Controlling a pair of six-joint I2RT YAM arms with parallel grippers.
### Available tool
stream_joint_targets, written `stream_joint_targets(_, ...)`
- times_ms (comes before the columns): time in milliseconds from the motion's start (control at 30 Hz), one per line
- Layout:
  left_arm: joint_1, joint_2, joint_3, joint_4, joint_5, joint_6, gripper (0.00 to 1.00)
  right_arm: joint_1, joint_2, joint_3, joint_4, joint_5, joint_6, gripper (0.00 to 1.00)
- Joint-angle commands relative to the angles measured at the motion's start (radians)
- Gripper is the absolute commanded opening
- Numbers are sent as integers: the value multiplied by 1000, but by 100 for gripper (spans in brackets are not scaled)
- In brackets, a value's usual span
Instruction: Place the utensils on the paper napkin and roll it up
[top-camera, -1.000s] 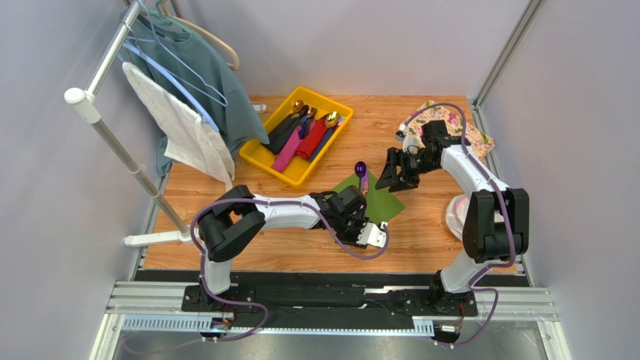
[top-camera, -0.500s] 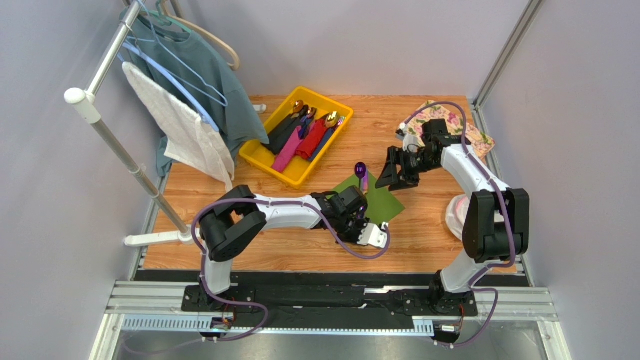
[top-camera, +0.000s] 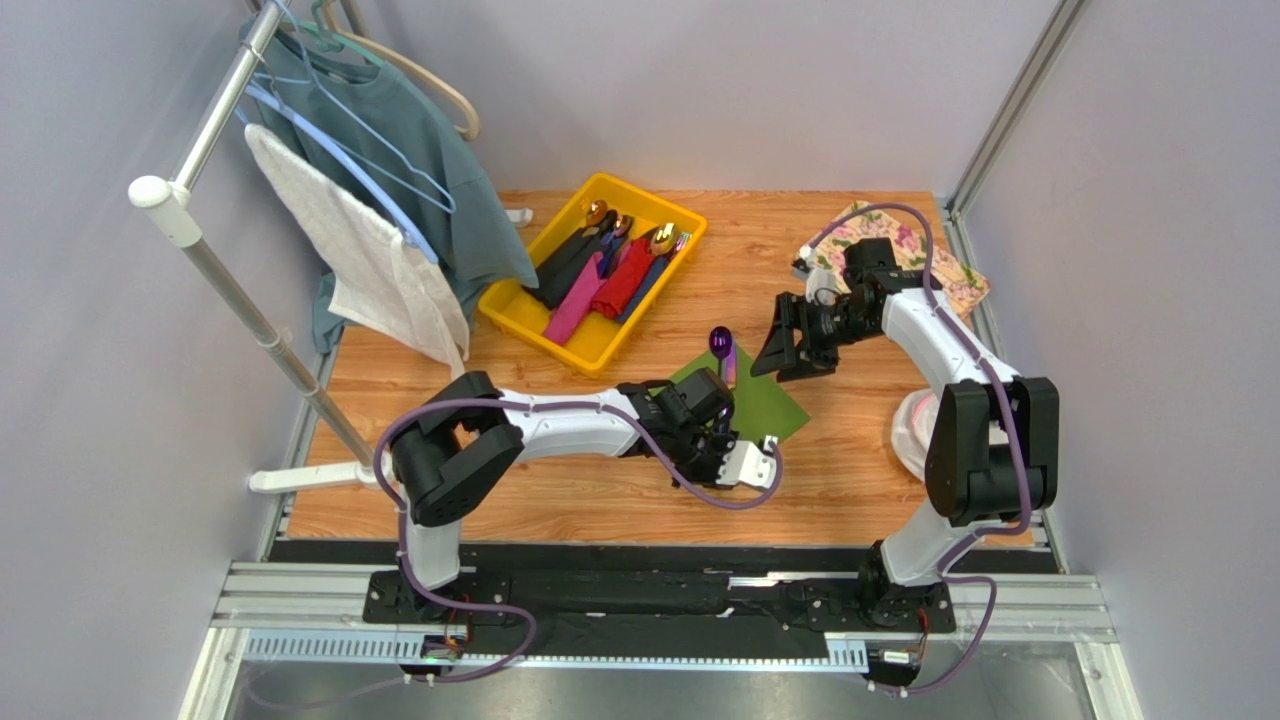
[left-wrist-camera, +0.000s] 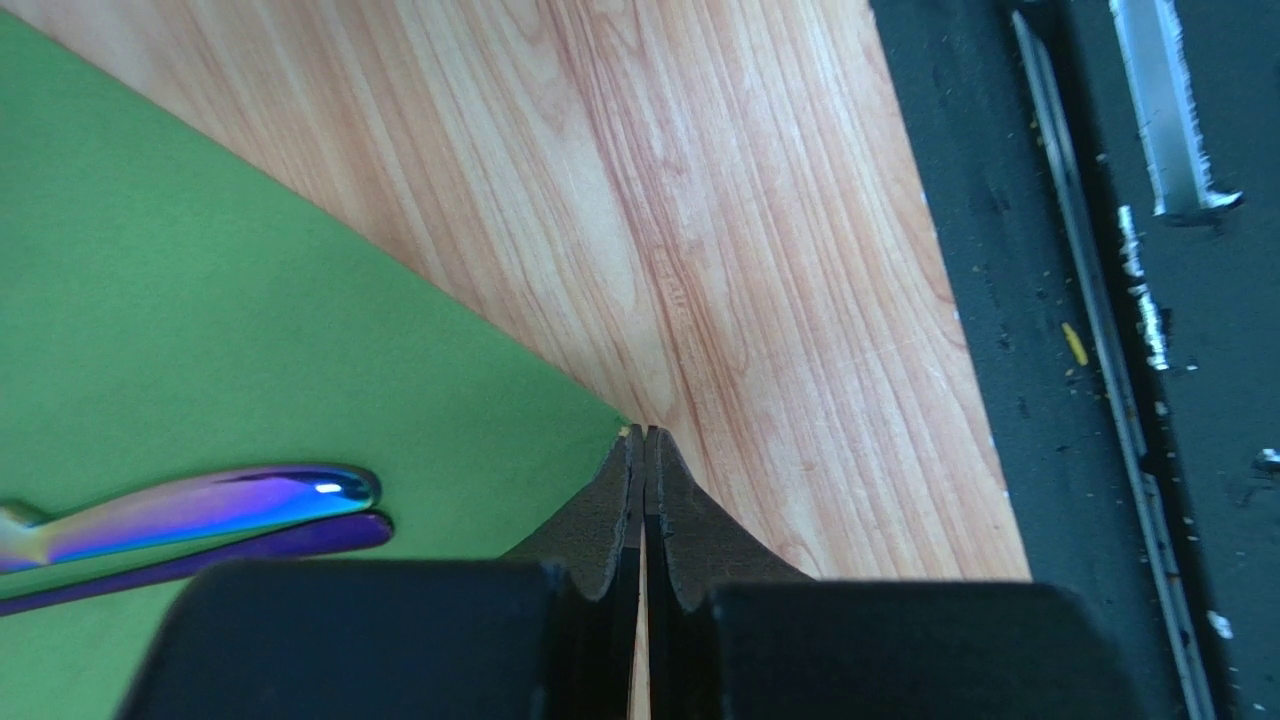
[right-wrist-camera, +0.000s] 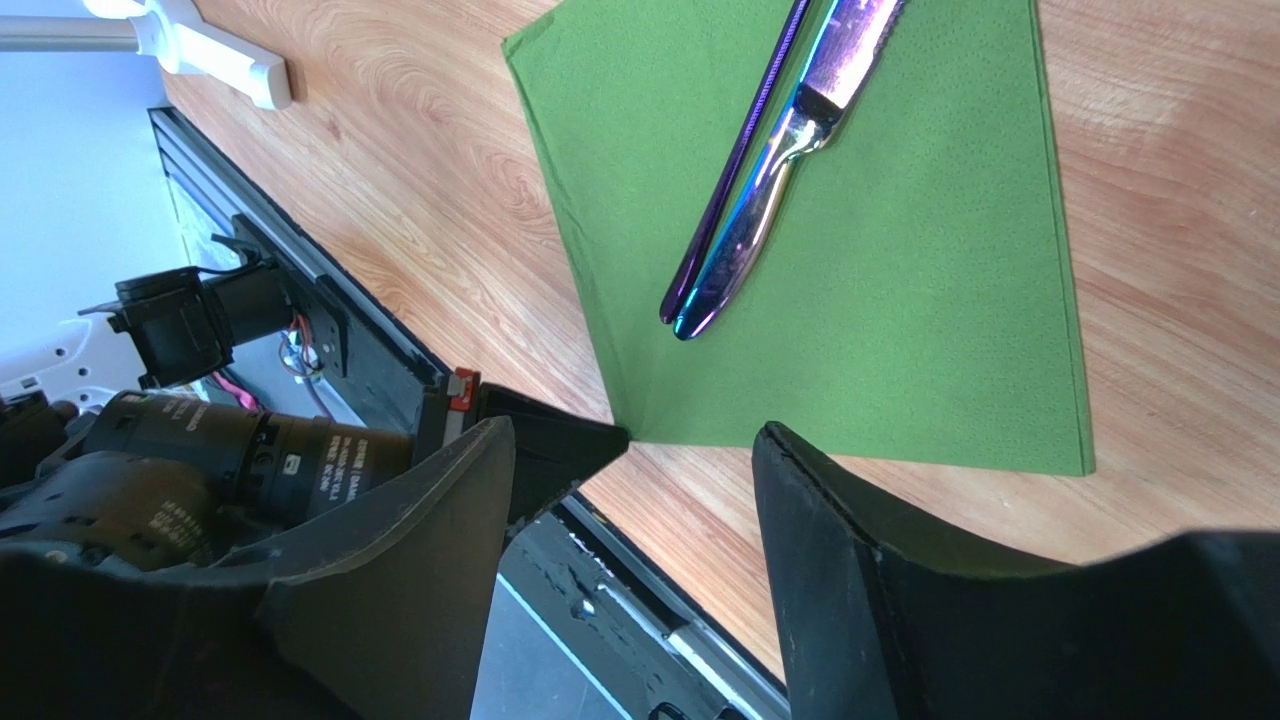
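The green paper napkin (top-camera: 769, 402) lies as a diamond on the wooden table. Two utensils rest on it side by side: a knife with an iridescent blade (right-wrist-camera: 759, 210) and a slim purple piece (right-wrist-camera: 736, 173). Their tips also show in the left wrist view, the iridescent tip (left-wrist-camera: 226, 503) above the purple one (left-wrist-camera: 286, 537). My left gripper (left-wrist-camera: 645, 432) is shut with its tips right on the napkin's near corner (top-camera: 727, 440). My right gripper (top-camera: 781, 363) hovers open above the napkin's far side, nothing between its fingers (right-wrist-camera: 634, 432).
A yellow tray (top-camera: 589, 354) with several more utensils sits behind the napkin to the left. A cream floral mat (top-camera: 950, 273) lies at the back right. A clothes rack (top-camera: 226, 285) with a towel and a garment stands left; a white-pink object (top-camera: 908, 428) sits right.
My left gripper's jaws have closed at the napkin's near corner. The right arm has barely moved.
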Motion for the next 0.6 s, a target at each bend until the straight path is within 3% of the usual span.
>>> stream_joint_targets(0,-1,-83,36,-9,63,-59,0,-1,-39,-5,27,-21,25,63)
stream_joint_targets(567,103,-57,121,28,52,-136,0,-1,-53,-71,62,-28,44,59)
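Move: My left hand already pinches the near corner of the green napkin, just above the table. The knife, which that corner is being taken towards, has its middle about 14 cm ahead and 1 cm to the right, some 2 cm lower. The spoon lies close along the knife's left side, 14 cm straight ahead of my hand; the napkin's middle is about 11 cm straight ahead. From my open right hand the knife is roughly 1 cm ahead, 10 cm left and 11 cm below. Keeping the napkin's near corner pinched in my shut left fingers, I first raise it almost straight up by a couple of centimetres, then carry it forward and on upward towards the utensils' handle ends, speeding up. In all that is about 4.5 cm up and 3 cm forward, with a slight counter-clockwise turn of the wrist. ##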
